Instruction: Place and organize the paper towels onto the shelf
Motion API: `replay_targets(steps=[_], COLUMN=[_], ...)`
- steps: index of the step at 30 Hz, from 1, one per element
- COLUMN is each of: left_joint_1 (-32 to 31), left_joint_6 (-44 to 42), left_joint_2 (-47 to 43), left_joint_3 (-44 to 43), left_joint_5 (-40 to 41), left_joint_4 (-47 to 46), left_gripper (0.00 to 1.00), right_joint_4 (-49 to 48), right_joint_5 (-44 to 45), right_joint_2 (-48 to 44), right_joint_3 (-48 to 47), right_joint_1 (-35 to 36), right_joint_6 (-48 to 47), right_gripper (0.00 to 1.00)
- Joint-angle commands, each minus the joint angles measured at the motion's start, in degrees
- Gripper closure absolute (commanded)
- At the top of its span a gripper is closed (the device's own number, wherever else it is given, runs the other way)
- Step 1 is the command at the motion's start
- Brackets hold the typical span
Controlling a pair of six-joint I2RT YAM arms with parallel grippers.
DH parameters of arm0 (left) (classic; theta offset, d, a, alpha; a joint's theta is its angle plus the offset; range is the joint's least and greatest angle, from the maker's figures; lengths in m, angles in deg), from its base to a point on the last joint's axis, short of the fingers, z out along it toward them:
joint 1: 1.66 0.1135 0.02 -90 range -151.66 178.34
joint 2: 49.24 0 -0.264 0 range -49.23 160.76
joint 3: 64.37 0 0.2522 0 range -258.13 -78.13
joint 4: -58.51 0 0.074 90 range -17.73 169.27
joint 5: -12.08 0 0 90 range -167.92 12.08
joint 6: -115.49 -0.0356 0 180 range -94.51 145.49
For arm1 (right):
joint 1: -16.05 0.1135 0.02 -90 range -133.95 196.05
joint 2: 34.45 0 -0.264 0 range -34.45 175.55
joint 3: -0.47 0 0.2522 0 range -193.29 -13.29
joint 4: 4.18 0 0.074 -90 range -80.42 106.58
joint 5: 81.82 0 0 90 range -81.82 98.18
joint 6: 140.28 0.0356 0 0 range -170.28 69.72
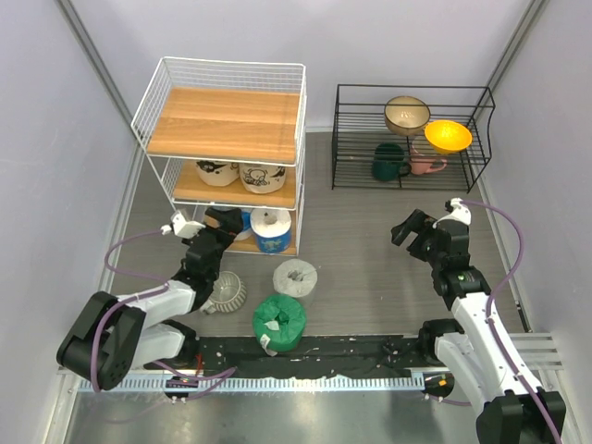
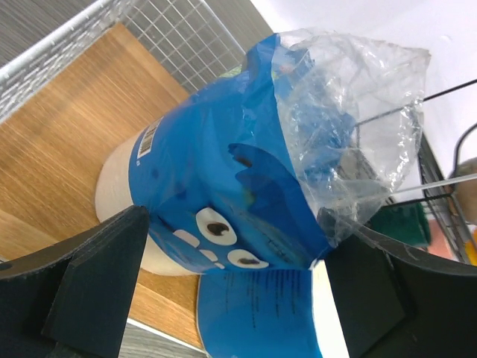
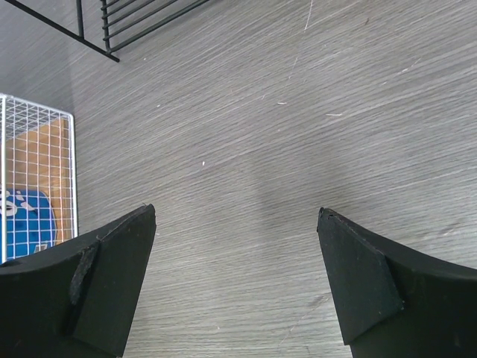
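The white wire shelf [image 1: 222, 125] stands at the back left. Two black-and-white paper towels [image 1: 217, 171] [image 1: 262, 176] sit on its middle board. A blue-and-white roll [image 1: 271, 229] stands on the bottom board, with my left gripper [image 1: 222, 227] reaching in beside it. In the left wrist view a blue-wrapped roll [image 2: 216, 171] rests on the wooden board [image 2: 67, 149], and the left gripper [image 2: 235, 224] stands open with a finger on each side of it. On the table lie a grey roll [image 1: 294, 277] and a green roll [image 1: 279, 319]. My right gripper [image 1: 412, 231] [image 3: 235, 212] hangs open over bare table.
A ribbed pale mug [image 1: 227, 291] lies on the table by the left arm. A low black wire rack [image 1: 412, 139] at the back right holds a gold bowl [image 1: 407, 113], an orange bowl [image 1: 448, 136] and two mugs. The right wrist view shows the shelf's wire side [image 3: 37, 149].
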Motion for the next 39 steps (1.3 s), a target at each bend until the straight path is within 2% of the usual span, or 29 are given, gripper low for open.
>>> replay_targets(steps=[1,8,16,28,29,33,34,39], left_joint_1=[-0.41,-0.32,-0.32,-0.49,-0.58,-2.60,-5.04,-17.17], left_joint_6=[1.57,1.04,-1.07,-0.28,0.07,0.25,-0.01,-3.88], left_joint_2=[-1.76,-9.22,-21.79,-42.61,-43.50,-43.34,-42.64,-34.47], left_joint_3=[1.50,2.91,2.55,6.51,6.77,6.60,6.25,3.61], left_joint_5=[-2.08,-1.38,-0.59,-5.15,-5.77,-7.27,-6.66,4.40], left_joint_4=[-6.94,-4.84,7.99,28.12,29.00,29.62,29.54,25.59], left_gripper=[0.00,0.00,0.00,0.00,0.00,0.00,0.00,0.00], right_joint_4=[-1.67,-1.58,-2.11,-2.90,-2.99,-3.34,-3.34,-3.34], right_joint_5=[-0.47,-0.82,-0.73,-0.73,-2.64,-2.75,-2.84,-3.10], right_joint_2=[-0.87,-0.78,-0.87,-0.17,-0.08,0.27,0.27,-0.34], right_joint_3=[-0.19,-0.11,0.60,1.04,1.21,1.39,1.48,1.39], right_joint_1=[0.23,0.23,0.32,0.23,0.32,0.32,0.32,0.32], right_joint_6=[-0.82,-0.91,-0.12,0.41,0.58,1.02,1.11,1.20], right_gripper=[0.04,0.04,0.04,0.04,0.04,0.04,0.04,0.04])
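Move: The left hand is empty and open, just in front of the blue-wrapped paper towel pack on the bottom shelf, whose middle is about 5 cm ahead, 1 cm right and 2 cm lower. The blue-and-white roll beside the pack is 2 cm ahead and 11 cm right, at about the same height as the pack. Still on the table, some 7 cm lower, the gray roll is 15 cm back and 17 cm right, the green one 25 cm back and 13 cm right. From the right hand the gray roll is about 10 cm back and 28 cm left. Leaving the blue-wrapped pack with the fingers still wide open, the left hand rises about 7 cm as they tip up some 10 degrees, and backs out of the shelf. It keeps drawing back, about 8 cm in all, and sinks around 4 cm again, then swings right towards the gray roll, turning clockwise and levelling off. ##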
